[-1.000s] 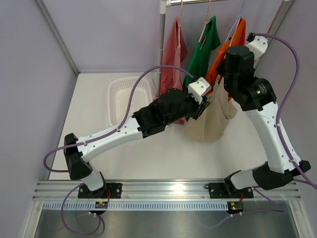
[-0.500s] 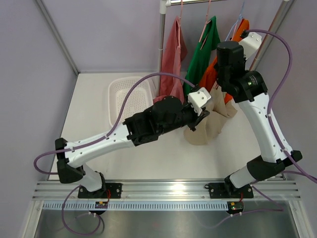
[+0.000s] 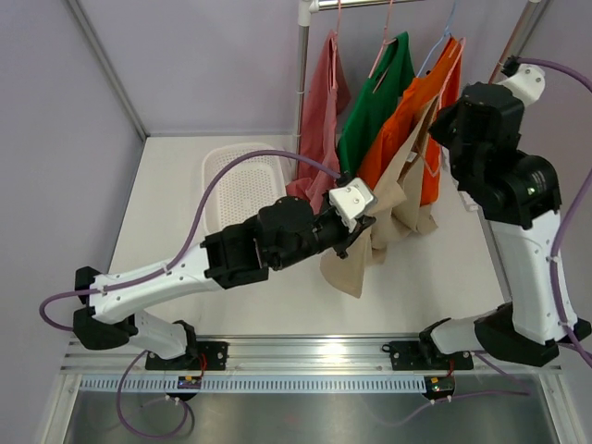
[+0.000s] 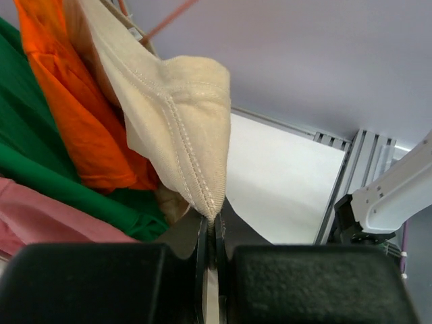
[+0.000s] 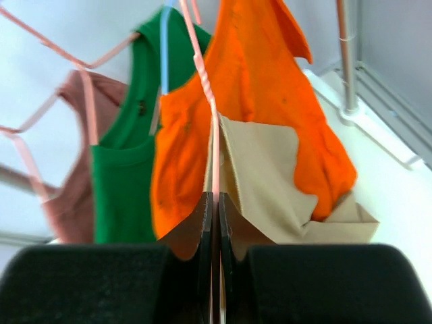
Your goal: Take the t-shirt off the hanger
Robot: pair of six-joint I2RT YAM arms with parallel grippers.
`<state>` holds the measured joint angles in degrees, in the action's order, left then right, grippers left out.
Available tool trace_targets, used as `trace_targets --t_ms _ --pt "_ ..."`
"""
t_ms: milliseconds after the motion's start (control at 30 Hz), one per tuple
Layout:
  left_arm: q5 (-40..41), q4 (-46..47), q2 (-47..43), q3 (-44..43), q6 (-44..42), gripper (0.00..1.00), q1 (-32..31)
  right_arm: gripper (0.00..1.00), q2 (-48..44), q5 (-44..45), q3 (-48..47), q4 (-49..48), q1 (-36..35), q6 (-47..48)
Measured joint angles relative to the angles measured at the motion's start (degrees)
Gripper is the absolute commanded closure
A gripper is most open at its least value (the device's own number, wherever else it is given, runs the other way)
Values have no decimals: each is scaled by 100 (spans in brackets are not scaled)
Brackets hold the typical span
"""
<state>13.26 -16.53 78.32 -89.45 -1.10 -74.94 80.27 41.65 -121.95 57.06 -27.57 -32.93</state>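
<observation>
A beige t-shirt hangs partly off a pink hanger held up in my right gripper. My left gripper is shut on a hemmed edge of the beige t-shirt, the seam pinched between its fingertips. The cloth stretches from it up and right toward the hanger. My right gripper is shut on the hanger's thin pink wire, with the beige t-shirt draped just to the right of the wire.
An orange shirt, a green shirt and a pink shirt hang on the rail, close beside the beige one. The rack's pole stands at the back. A white basket sits on the table to the left.
My left gripper has pulled the beige t-shirt down and to the left, toward the near edge. My right arm has swung right with the hanger, so the cloth now stretches out between them.
</observation>
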Motion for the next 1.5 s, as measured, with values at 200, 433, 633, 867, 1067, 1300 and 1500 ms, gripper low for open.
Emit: trace_targets --t_ms 200,433,633,867,1067,1300,1500 --pt "-170 472 516 229 4 100 116 100 -520 -542 -433 297 24 -103" --pt "-555 975 1478 216 223 100 726 100 -964 -1093 -623 710 35 -313" --pt "-752 925 2109 -358 249 100 887 100 -1252 -1200 -616 1034 37 -374" --pt "-1049 955 1773 -98 424 100 824 100 -916 -498 -1545 1246 37 105" --pt "-962 699 1239 275 470 100 789 100 -518 -114 -2227 1263 37 546" --pt "-874 -7 616 470 570 100 592 100 -472 240 -1779 894 44 1082" --pt "-673 -1198 114 -824 673 100 428 100 -365 118 -715 94 59 1556"
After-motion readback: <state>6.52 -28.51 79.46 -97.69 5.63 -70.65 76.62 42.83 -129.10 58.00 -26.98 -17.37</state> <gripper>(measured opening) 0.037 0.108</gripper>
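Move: The beige t-shirt is still on the pink hanger and already pinched in the left fingers; its middle lies about 8 cm ahead of the left hand, 8 cm to its right and slightly lower. The hanger, kept in the right fingers, sits some 18 cm ahead, 15 cm right and 6 cm above the left hand. From the right hand, the t-shirt's middle is about 10 cm back, 9 cm left and 10 cm lower; the orange shirt is 9 cm ahead, 4 cm left, and the green one 10 cm ahead, 12 cm left, both roughly 8 cm lower. The beige t-shirt, kept pinched, is tugged down about 11 cm, with some 8 cm to the right and forward, by the left hand, which then swings back and left and finally rises to about its starting place. Meanwhile the pink hanger, still gripped, is drawn back some 11 cm by the right hand, also up and to the right, before easing forward and down again. ##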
